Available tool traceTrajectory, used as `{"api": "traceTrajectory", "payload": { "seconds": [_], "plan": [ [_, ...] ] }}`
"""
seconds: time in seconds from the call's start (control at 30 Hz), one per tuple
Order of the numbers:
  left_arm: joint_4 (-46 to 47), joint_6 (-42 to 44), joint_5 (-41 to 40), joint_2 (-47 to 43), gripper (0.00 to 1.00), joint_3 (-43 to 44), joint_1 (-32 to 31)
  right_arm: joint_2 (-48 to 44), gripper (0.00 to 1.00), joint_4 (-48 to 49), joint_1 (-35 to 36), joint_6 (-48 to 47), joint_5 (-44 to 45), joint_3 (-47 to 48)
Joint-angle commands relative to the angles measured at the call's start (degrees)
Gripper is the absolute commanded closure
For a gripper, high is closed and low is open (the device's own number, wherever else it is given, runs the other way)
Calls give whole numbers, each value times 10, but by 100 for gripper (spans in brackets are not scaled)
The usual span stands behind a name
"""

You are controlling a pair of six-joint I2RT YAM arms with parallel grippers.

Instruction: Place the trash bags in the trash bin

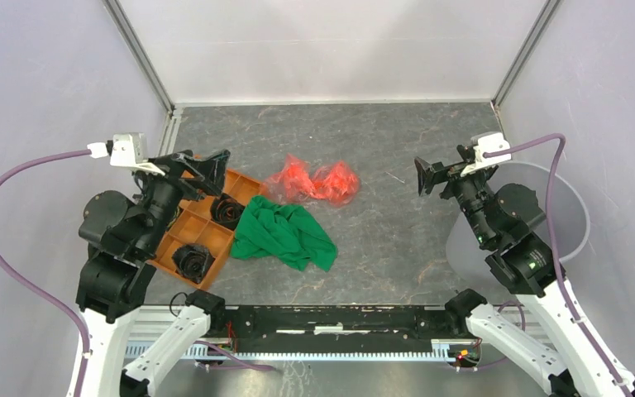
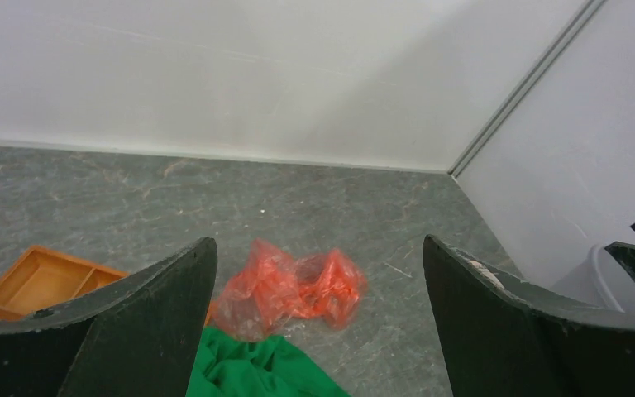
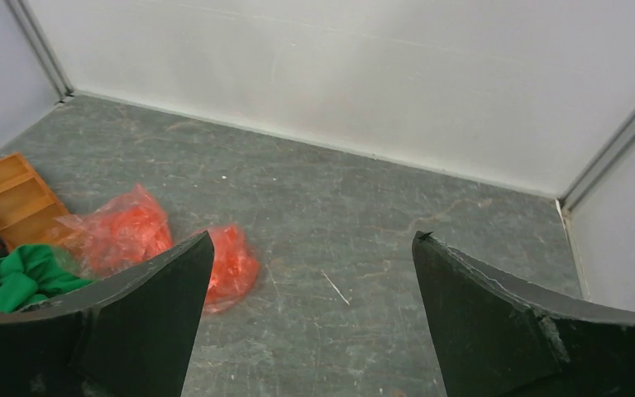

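The red-pink trash bag (image 1: 314, 180) lies crumpled on the grey table, mid-back, just beyond the green cloth. It also shows in the left wrist view (image 2: 293, 289) and in the right wrist view (image 3: 132, 236). The translucent grey-white trash bin (image 1: 537, 217) stands at the right, largely hidden behind the right arm; a bit of its rim shows in the left wrist view (image 2: 599, 277). My left gripper (image 1: 207, 169) is open and empty, above the orange tray, left of the bag. My right gripper (image 1: 430, 178) is open and empty, right of the bag, beside the bin.
A green cloth (image 1: 285, 234) lies crumpled in front of the bag, touching it. An orange compartment tray (image 1: 190, 236) at the left holds black rolls (image 1: 192, 260). White walls enclose the table on three sides.
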Motion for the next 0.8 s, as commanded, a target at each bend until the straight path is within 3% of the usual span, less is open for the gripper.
{"api": "traceTrajectory", "payload": {
  "seconds": [0.0, 0.3, 0.47, 0.63, 0.77],
  "plan": [
    [-5, 2, 7, 0, 0, -13, 18, -6, 2, -4, -30, 24, -9, -11],
    [-12, 1, 27, 14, 0, -27, 37, 1, 2, -7, -63, 62, 4, -31],
    [-14, 5, 44, 22, 0, -33, 40, 20, 2, 16, -69, 78, -54, -37],
    [-19, 12, 55, 44, 0, -20, 42, 101, 2, 37, -58, 81, -127, -16],
    [-8, 12, 45, 60, 0, -19, 42, 210, 2, 37, 10, 72, -85, 32]
  ]
}}
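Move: Ahead of the right hand by about 7 cm, some 18 cm to its left and 36 below, lies the right red bag; the left red bag is 12 cm farther left, and the bin stands about 21 cm right of this hand and 7 back. From the left hand, the left red bag is roughly 12 cm ahead, 10 right and 43 below, with the green cloth about 9 right and 2 back, and the orange box 11 left, level with the hand. Sinking with open fingers, the right hand first drifts a couple of centimetres right, then swings back left and forward, faster, towards the right red bag, ending about 7 cm lower as its fingers tip down. The left hand also sinks about 5 cm and eases forward towards the left red bag, fingers open and tipping slightly down. ##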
